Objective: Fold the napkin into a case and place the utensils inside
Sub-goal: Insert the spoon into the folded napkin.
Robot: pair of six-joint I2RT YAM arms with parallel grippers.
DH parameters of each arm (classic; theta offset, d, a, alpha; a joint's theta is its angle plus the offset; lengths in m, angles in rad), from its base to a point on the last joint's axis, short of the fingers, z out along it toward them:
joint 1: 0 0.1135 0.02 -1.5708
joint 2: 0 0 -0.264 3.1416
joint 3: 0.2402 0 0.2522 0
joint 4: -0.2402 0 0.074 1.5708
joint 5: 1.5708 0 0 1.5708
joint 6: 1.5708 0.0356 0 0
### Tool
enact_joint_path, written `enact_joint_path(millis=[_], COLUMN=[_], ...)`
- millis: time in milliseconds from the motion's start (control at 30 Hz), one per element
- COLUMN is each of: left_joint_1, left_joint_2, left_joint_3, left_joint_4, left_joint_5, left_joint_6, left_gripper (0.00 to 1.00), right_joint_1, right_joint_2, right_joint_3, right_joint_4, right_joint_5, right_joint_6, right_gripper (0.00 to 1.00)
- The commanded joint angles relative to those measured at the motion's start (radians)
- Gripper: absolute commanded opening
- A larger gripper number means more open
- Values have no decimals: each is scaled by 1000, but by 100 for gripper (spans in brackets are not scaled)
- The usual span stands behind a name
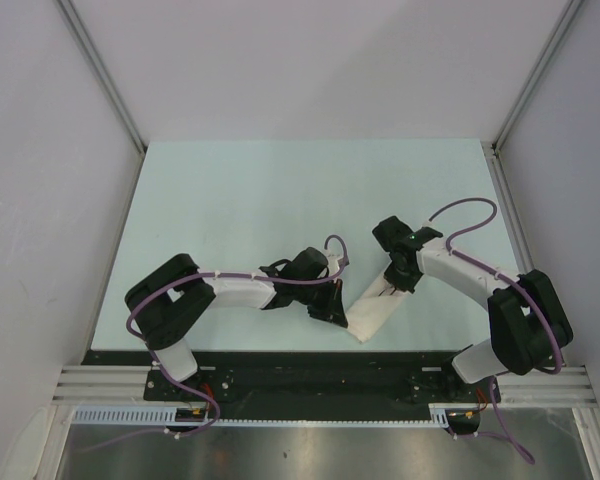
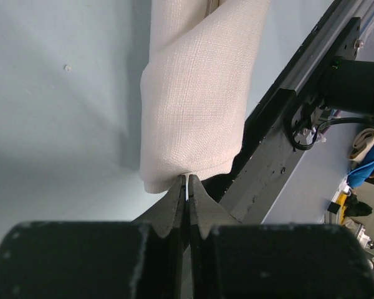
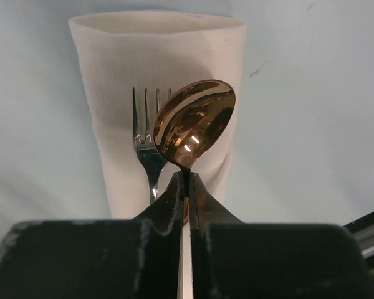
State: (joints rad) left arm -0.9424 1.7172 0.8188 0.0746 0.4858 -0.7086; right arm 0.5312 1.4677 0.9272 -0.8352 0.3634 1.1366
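The white napkin (image 1: pixel 373 310), folded into a narrow case, lies slanted near the table's front edge between both arms. My left gripper (image 1: pixel 332 308) is at its near end. In the left wrist view the left gripper (image 2: pixel 187 181) is shut on the hem of the napkin (image 2: pixel 199 93), with a thin white sliver between the tips. My right gripper (image 1: pixel 400 278) is at the far end. The right gripper (image 3: pixel 187 177) is shut on the neck of the spoon (image 3: pixel 194 121), whose coppery bowl hangs over the napkin (image 3: pixel 162 56). A silver fork (image 3: pixel 148 140) lies on the cloth left of the spoon.
A black mounting rail (image 2: pixel 280 143) runs right beside the napkin's near end along the table's front edge (image 1: pixel 310 358). White walls close in the pale table (image 1: pixel 280 200) on three sides. Purple cables loop over both arms.
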Motion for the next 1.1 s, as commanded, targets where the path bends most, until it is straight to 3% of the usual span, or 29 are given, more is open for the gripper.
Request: enact_joint_path(millis=[0, 533, 700, 867, 1067], left_joint_1=[-7, -7, -7, -7, -7], left_joint_2=[-7, -10, -13, -10, -24], left_joint_3=[-4, 3, 3, 3, 6], left_joint_4=[34, 28, 27, 28, 13], left_joint_5=[22, 22, 20, 22, 7], left_joint_6=[-14, -8, -6, -5, 10], left_gripper=[7, 7, 7, 7, 7], right_joint_1=[15, 26, 20, 19, 18], right_joint_2=[-20, 40, 40, 16, -27], right_joint_3=[10, 2, 4, -2, 24], right_joint_4=[-45, -13, -13, -18, -39], right_joint_5=[-4, -38, -44, -37, -29], right_joint_6=[43, 20, 12, 9, -8], right_gripper=[0, 0, 11, 39, 41])
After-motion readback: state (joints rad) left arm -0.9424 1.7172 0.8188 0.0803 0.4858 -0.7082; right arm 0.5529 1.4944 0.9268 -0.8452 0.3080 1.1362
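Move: The right gripper still grips the spoon by its neck. The folded napkin's pocket mouth lies about 3 cm back and 2 cm left of the right fingertips and some 2 cm below. The bowl sticks out about 3 cm ahead and 2 cm right; the fork head lies roughly 4 cm ahead and 1 cm left, on the napkin. From the idle left gripper, the pocket mouth is some 8 cm ahead and 9 cm right. Ease the right gripper back and left about 1.5 cm in all, carrying the spoon handle-first towards the napkin's pocket mouth, and lower it by about 1 cm on the way. Then stop and open the fingers to nearly half their range, letting go of the spoon's neck, with barely any lift at the end. Keep the left gripper still and shut by the napkin's near end. ##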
